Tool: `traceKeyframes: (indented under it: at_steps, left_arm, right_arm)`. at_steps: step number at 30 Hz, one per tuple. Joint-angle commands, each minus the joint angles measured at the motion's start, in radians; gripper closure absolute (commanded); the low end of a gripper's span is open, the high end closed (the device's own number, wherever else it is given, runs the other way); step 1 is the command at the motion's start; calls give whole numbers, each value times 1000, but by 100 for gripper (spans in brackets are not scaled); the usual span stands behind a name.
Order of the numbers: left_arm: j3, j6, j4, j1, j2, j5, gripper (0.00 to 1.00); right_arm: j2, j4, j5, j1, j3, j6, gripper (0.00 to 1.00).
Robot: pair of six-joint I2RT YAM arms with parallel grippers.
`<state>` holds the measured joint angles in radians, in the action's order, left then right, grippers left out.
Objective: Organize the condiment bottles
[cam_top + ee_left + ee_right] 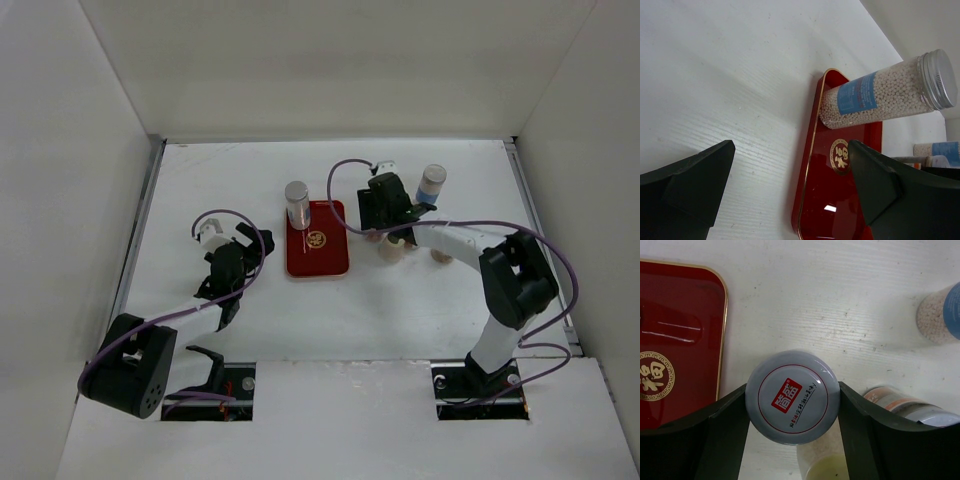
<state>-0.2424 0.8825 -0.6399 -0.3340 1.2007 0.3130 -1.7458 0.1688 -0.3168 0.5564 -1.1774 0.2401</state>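
A silver-capped condiment bottle (296, 203) with a blue label stands at the far end of the red tray (325, 258); the left wrist view shows the same bottle (885, 92) on the tray (835, 210). My right gripper (385, 215) is just right of the tray, and in its wrist view the right gripper (792, 405) is shut on the round white cap of an upright bottle (792, 397), both jaws touching the cap. My left gripper (245, 252) hangs left of the tray; in its own view the left gripper (791, 150) is open with nothing in it.
A blue-labelled bottle (431, 185) stands at the back right, also visible in the right wrist view (940, 315). Two more bottles (395, 248) (440, 258) sit under the right forearm. An orange-labelled bottle (905, 402) and a pale one (825, 460) crowd the held bottle. White walls enclose the table.
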Motion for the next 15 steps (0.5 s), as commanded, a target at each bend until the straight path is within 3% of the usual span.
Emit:
traceKeyframes:
  at_steps: [1, 7, 15]
  left_arm:
    - [-1, 7, -44, 8, -3, -6, 0]
    - [0, 7, -44, 10, -6, 1, 0]
    - [-3, 9, -44, 13, 5, -11, 0]
  right_arm:
    - [34, -166, -41, -3, -80, 2, 50]
    - [66, -253, -30, 29, -125, -5, 51]
    - [-101, -242, 15, 101, -266, 7, 50]
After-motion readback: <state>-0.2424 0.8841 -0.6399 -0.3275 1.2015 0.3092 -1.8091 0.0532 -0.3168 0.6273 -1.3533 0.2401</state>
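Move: The short white-lidded bottle is already between the right fingers; the red tray it is taken to has its middle about 12 cm left of that hand, roughly level with it front to back and 8 cm below. In the tray, the tall bottle stands some 16 cm left and 3 cm ahead. The yellow-lidded bottle is about 3 cm right and 4 cm back, the grey-lidded one 8 cm right and 1 cm back. From the left hand, the tray's middle lies roughly 14 cm right, 4 cm ahead and 8 cm below. The short white-lidded bottle, still pinched at its lid, is lifted by the right hand and carried towards the red tray: up and a little forward at first, then swinging ever faster to the left, about 6 cm up and 6.5 cm left in all, with 3.5 cm forward. The fingers keep their hold while their tips tilt up some 10 degrees. ##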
